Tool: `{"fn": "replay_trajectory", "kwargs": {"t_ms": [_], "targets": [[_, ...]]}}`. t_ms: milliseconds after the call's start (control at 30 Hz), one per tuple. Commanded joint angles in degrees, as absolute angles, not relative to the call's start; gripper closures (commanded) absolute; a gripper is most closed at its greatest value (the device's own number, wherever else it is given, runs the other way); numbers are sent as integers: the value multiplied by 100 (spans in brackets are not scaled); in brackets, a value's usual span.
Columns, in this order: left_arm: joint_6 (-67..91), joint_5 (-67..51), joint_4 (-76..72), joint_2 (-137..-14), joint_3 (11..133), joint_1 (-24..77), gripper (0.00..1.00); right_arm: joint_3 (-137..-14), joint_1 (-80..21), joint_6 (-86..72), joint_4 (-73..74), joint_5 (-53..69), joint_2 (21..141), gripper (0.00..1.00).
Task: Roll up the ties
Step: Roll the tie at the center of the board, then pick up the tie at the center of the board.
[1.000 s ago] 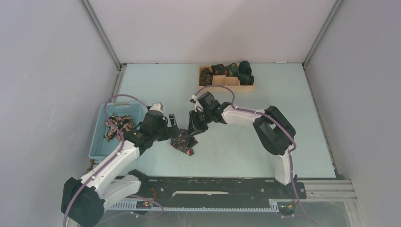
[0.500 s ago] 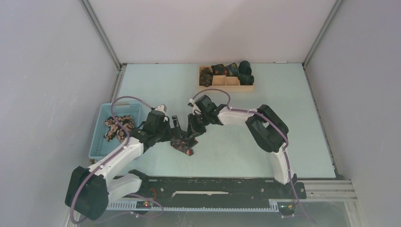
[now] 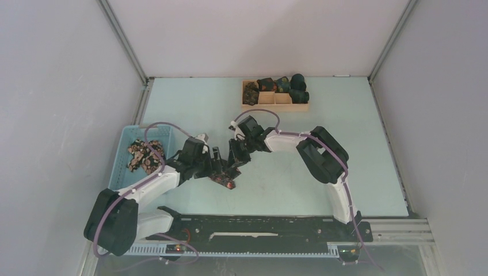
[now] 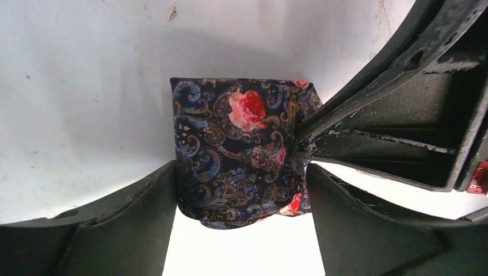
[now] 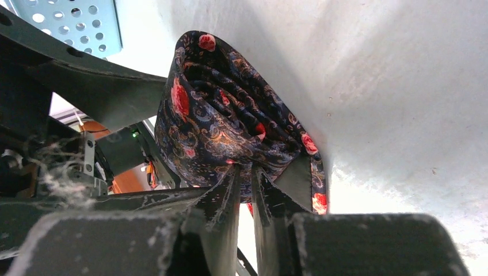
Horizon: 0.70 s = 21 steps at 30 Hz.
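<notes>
A rolled tie point(image 3: 223, 174) of dark floral fabric lies on the table between my two grippers. In the left wrist view the tie point(image 4: 239, 155) fills the gap between the fingers point(image 4: 126, 224) of my left gripper point(image 4: 241, 195). That gripper stands open astride the roll, with its left finger touching the fabric. My right gripper point(image 5: 244, 172) is pinched nearly shut on the fabric at the tie's point(image 5: 224, 115) far right edge. From above, the left gripper point(image 3: 217, 163) and the right gripper point(image 3: 235, 161) meet over the roll.
A light-blue basket point(image 3: 122, 175) at the left holds more loose ties point(image 3: 145, 155). A wooden divided tray point(image 3: 275, 100) at the back carries several dark rolls point(image 3: 297, 87). The basket's perforated wall point(image 5: 75, 23) shows in the right wrist view.
My left gripper has moved right until it straddles the rolled tie, and its jaws have narrowed a little. The right gripper's jaws have closed tighter on the fabric.
</notes>
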<state>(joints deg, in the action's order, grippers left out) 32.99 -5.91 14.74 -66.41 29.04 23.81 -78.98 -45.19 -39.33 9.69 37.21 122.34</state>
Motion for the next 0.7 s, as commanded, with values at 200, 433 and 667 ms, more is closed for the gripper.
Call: {"fn": "replay_trajectory", "kwargs": {"t_ms": [200, 433, 667], "targets": [[3422, -1049, 838, -6763, 2636, 2367, 36, -8043, -4351, -3822, 908, 3704, 12163, 84], [3387, -786, 843, -6737, 2640, 2490, 42, -7721, -4027, -3644, 1093, 3543, 11697, 56], [3322, -452, 1030, -6854, 2844, 2734, 45, -7054, -3958, -3770, 908, 3270, 11387, 38]]}}
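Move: Just beneath and between the left hand's open fingers sits the rolled tie, its middle about 1 cm ahead, 1 cm to the right and 1 cm lower. The tie's loose end lies some 6 cm back and 5 cm right of that hand, and the blue basket about 27 cm left and 4 cm ahead. From the right hand, shut at the roll's near edge, the roll's middle is roughly 3 cm left, 1 cm back and 1 cm down. Closing around the rolled tie, the left hand settles about 1 cm lower, then eases some 1 cm to the right while its fingers come in on both sides and squeeze the roll. The right hand, still pinching the roll's edge, starts slowly, then opens well past halfway, lets go and slides away about 5 cm right and 3 cm forward at the same low height. ##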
